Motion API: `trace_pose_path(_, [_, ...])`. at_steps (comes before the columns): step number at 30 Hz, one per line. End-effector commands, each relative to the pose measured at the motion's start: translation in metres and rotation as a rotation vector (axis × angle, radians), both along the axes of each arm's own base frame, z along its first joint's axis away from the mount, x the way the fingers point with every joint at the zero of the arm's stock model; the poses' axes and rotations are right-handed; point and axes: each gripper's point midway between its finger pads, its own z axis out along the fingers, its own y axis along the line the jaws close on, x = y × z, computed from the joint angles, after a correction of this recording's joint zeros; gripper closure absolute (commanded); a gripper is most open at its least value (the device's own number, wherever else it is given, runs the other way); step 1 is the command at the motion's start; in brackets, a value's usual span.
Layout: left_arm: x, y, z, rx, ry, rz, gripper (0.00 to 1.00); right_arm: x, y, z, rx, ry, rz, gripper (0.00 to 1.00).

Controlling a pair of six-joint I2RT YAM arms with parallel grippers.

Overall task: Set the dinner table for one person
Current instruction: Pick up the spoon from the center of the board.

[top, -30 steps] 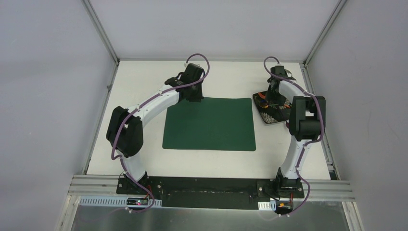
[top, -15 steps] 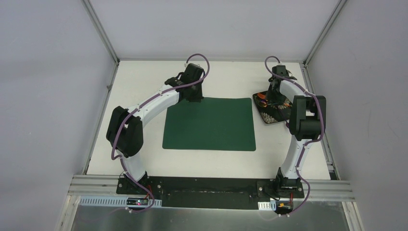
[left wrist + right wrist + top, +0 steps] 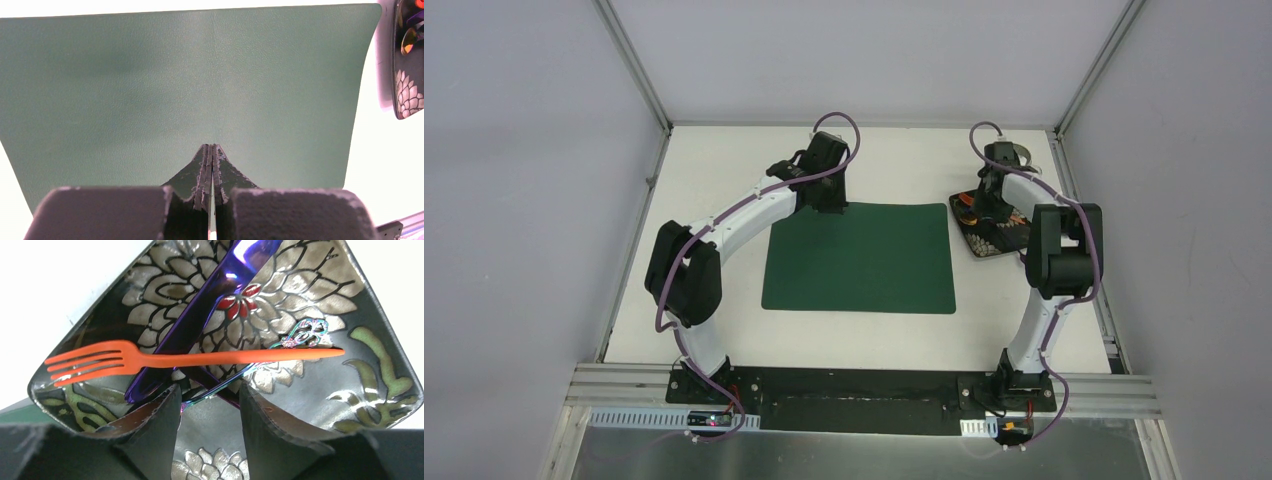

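Observation:
The dinner table [image 3: 724,170] is a white top with a dark green placemat [image 3: 859,260] lying flat at its middle. My left gripper [image 3: 824,200] rests at the mat's far left edge; in the left wrist view the left gripper [image 3: 212,148] is shut over the placemat [image 3: 200,75] with nothing between its fingers. To the right of the mat sits a black flowered plate [image 3: 989,243]. My right gripper [image 3: 210,396] hangs open low over the plate [image 3: 320,390], which carries an orange fork [image 3: 200,359], a purple knife [image 3: 200,320] and an iridescent utensil [image 3: 300,337] whose thin end lies between the fingertips.
A pale round object [image 3: 1016,153] shows partly behind the right wrist near the far right corner. Aluminium frame posts [image 3: 634,65] and grey walls close the table's sides and back. The plate's edge [image 3: 407,60] shows just right of the mat in the left wrist view.
The right wrist has shifted a little left and toward the near side over the plate, uncovering the round object behind it. The left arm has not moved.

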Motion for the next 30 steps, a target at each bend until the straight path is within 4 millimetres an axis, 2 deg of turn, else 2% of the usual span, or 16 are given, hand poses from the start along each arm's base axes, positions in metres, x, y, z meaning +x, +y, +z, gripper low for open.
trace_pose_path(1, [-0.001,-0.003,0.006,-0.008,-0.003,-0.012,1.00,-0.028,0.017,-0.014,0.036,0.068,0.023,0.51])
trace_pose_path(5, [-0.001,-0.004,0.007,-0.013,-0.005,-0.014,1.00,-0.033,0.020,-0.019,0.035,0.078,0.027,0.57])
trace_pose_path(8, [-0.002,-0.003,0.008,-0.013,-0.006,-0.016,1.00,-0.035,0.024,-0.023,0.040,0.085,0.034,0.75])
trace_pose_path(17, [-0.004,-0.002,0.009,-0.013,-0.007,-0.018,1.00,-0.042,0.024,-0.028,0.032,0.099,0.038,1.00])
trace_pose_path(24, [-0.004,-0.004,0.012,-0.021,-0.009,-0.022,1.00,-0.044,0.025,-0.018,0.026,0.077,0.038,1.00])
trace_pose_path(30, [-0.004,-0.005,0.013,-0.026,-0.008,-0.022,1.00,-0.042,0.033,0.011,0.020,0.018,0.053,1.00])
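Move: My right hand is low over the tray, and the spoon's middle lies about 1 cm to its left and 1 cm below; its neck is about 2 cm left, the bowl farther left. The orange fork crosses some 2 cm ahead. The blue knife is about 5 cm ahead and 4 cm right, the purple fork's middle roughly 4 cm back and 3 cm right. From my left hand the spoon lies about 36 cm right, 5 cm ahead and 12 cm down. I slide my right hand about 2 cm left, staying low over the tray, while my half-open fingers close fully and pinch the spoon at its neck, catching the end of the purple fork's handle with it. Then I draw back about 1 cm towards my base, still without lifting. ##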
